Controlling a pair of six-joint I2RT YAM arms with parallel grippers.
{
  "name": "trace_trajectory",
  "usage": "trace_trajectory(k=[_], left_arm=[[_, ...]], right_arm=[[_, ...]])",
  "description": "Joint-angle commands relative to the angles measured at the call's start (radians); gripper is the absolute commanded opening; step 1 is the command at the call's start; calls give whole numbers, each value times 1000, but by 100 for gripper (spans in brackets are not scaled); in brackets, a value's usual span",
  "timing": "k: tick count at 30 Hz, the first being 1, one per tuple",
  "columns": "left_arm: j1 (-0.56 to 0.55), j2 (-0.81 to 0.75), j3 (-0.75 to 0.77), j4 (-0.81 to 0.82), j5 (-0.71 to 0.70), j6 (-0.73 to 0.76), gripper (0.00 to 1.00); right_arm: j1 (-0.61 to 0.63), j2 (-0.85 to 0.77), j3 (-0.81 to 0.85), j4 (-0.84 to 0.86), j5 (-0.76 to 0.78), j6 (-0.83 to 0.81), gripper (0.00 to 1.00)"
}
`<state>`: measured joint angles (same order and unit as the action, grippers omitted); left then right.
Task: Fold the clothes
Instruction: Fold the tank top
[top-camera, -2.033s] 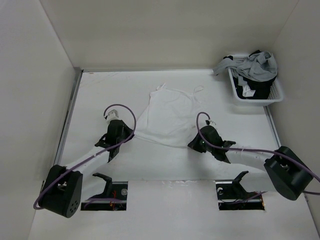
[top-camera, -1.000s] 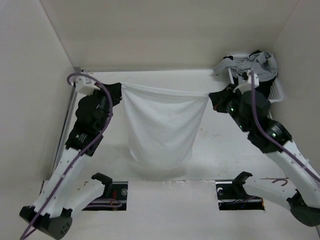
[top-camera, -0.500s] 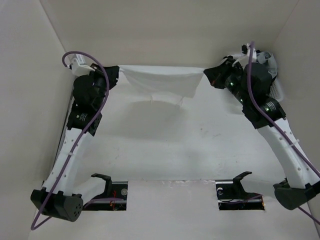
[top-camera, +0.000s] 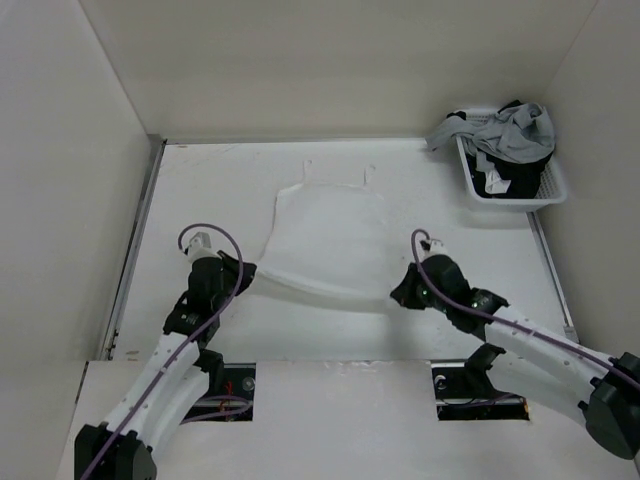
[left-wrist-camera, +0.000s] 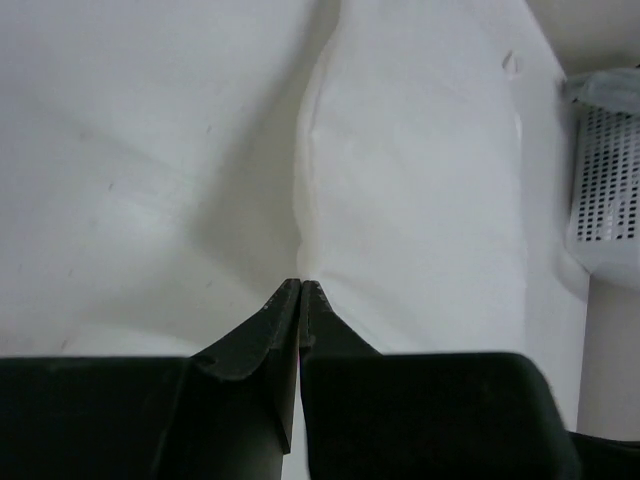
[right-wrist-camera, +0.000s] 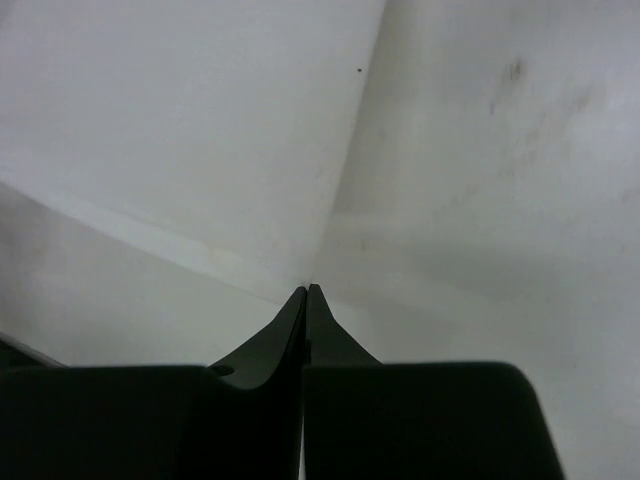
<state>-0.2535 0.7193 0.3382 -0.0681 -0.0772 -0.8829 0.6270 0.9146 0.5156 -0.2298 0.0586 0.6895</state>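
Observation:
The clothes, a white camisole (top-camera: 325, 225), lie spread on the white table with the two thin straps at the far end. The near hem is stretched between both grippers and sits slightly lifted. My left gripper (top-camera: 243, 272) is shut on the hem's left corner, and the left wrist view shows its gripper (left-wrist-camera: 301, 286) pinching the fabric (left-wrist-camera: 420, 170). My right gripper (top-camera: 397, 291) is shut on the hem's right corner. In the right wrist view that gripper (right-wrist-camera: 307, 290) nips the cloth edge (right-wrist-camera: 200, 130).
A white basket (top-camera: 512, 172) heaped with grey and black garments stands at the far right corner, and it shows at the edge of the left wrist view as the basket (left-wrist-camera: 605, 190). White walls close in the table (top-camera: 200, 190) on three sides.
Both arms came down from high at the far end and drew back toward the near edge. The camisole, which hung stretched between them, now lies on the table with its near hem lifted.

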Motion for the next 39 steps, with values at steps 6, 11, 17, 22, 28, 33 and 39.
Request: trace_trajectory(k=[6,11,17,22,28,33,39], left_arm=[[-80,-302,-93,-249,7,-137,1],[-66,-399,-96,-318,-16,-200,1],[-31,-203,22,-113,-33,-156,1],[-11,52,126,108,-49,-146,1],[21,303,252,275,-91,-143,1],[35,552,379,404,-98,-133,1],[58,807,507,504,-122,-131,1]], right_arm=[[294,-226,-149,-29,98,264,0],[363,-246,-91,-103,161,271,1],[187,-143,17,-25,86,131,1],[2,9,136,72,-22,27,1],[-177,193,302,145,-129,-21,1],[-287,390,435,202,-227,-25,1],[-364,647,599,253,-259,-13,1]])
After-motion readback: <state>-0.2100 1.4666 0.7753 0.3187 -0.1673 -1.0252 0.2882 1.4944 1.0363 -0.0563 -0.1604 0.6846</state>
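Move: My left hand holds the hem's left corner. The tank top's far left corner lies about 22 cm ahead and 7 cm to the right, with the left strap some 4 cm beyond and 5 cm right of that corner. From my right hand, on the other hem corner, the far right corner is roughly 24 cm ahead and 2 cm left, and the right strap 28 cm ahead and 5 cm left. All lie about 8 cm below my hands. The laundry basket is some 33 cm ahead and 32 cm right of my right hand. I keep both hem corners pinched and first draw back towards my bases, the left about 5 cm, the right about 9 cm while it dips and drifts a little left. Then both hands reverse and sweep forward over the tank top, 20-odd cm from their rearmost points, rising on the way and easing down slightly at the end, carrying the hem towards the strap end. ##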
